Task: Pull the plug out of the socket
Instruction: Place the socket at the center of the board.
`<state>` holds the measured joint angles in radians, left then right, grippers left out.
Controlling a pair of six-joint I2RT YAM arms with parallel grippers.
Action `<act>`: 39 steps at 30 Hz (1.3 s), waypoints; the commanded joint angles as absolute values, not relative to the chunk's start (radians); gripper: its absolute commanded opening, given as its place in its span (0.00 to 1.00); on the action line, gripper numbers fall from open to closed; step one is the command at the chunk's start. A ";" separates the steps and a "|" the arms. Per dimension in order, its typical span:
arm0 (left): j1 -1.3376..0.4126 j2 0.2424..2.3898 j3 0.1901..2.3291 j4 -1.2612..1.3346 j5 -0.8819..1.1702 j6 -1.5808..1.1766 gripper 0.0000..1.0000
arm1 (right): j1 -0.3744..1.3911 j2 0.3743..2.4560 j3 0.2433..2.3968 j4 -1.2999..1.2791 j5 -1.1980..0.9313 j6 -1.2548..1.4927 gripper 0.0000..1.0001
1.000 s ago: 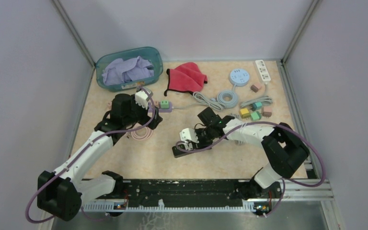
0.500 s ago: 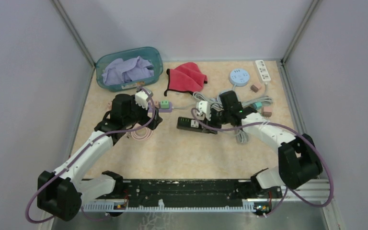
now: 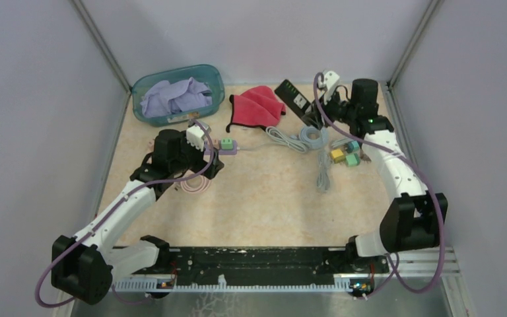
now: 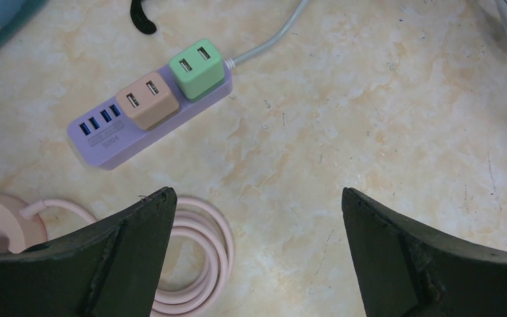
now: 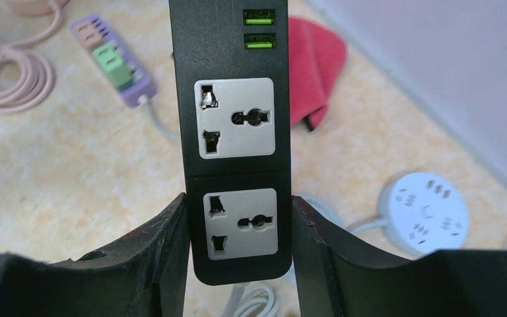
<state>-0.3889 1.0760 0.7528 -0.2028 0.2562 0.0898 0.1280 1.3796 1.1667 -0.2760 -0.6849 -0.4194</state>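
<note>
A purple socket strip [image 4: 99,142] lies on the table with a green plug [image 4: 197,68] and a beige plug [image 4: 148,100] seated in it. In the top view the socket strip [image 3: 232,150] is just right of my left gripper [image 3: 209,164]. That left gripper [image 4: 257,201] hovers open just short of the strip, with bare table between its fingers. My right gripper [image 3: 313,113] is raised at the back right, shut on the end of a black power strip [image 3: 295,99]. In the right wrist view both fingers press the sides of the black power strip [image 5: 228,59].
A teal basket [image 3: 146,84] of purple cloth sits at the back left, a red cloth [image 3: 257,105] beside it. Grey cables [image 3: 313,139] and coloured cube plugs [image 3: 343,155] lie under the right arm. A pink coiled cable [image 4: 198,257] lies under the left gripper. A round light-blue socket block sits near the back wall.
My right arm has carried the black power strip from mid-table up to the back right, and a grey cable has stretched out behind it. The left arm has stayed still.
</note>
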 commanded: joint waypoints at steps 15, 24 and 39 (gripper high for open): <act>-0.388 1.057 0.769 -0.207 0.273 0.090 1.00 | 0.090 1.725 1.807 -0.133 -0.371 -0.193 0.03; -0.390 1.057 0.769 -0.207 0.273 0.089 1.00 | 0.092 1.880 1.706 -0.165 -0.369 -0.147 0.03; -0.393 1.059 0.768 -0.207 0.277 0.088 1.00 | 0.134 2.034 1.570 -0.237 -0.333 -0.163 0.04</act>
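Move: The right hand already grips the black socket; the free board between the red cloth and the round white socket lies about 18 cm ahead, 2 cm right and 21 cm below. From this hand, the cloth is some 20 cm ahead and 13 left, the round socket 21 ahead and 12 right, the grey-blue coil 9 ahead and 6 right. From the left hand, that free spot is roughly 27 cm ahead, 26 right, 15 below. The right hand carries the black socket some 16 cm forward, first rising 13, then sinking 24 towards the board. ##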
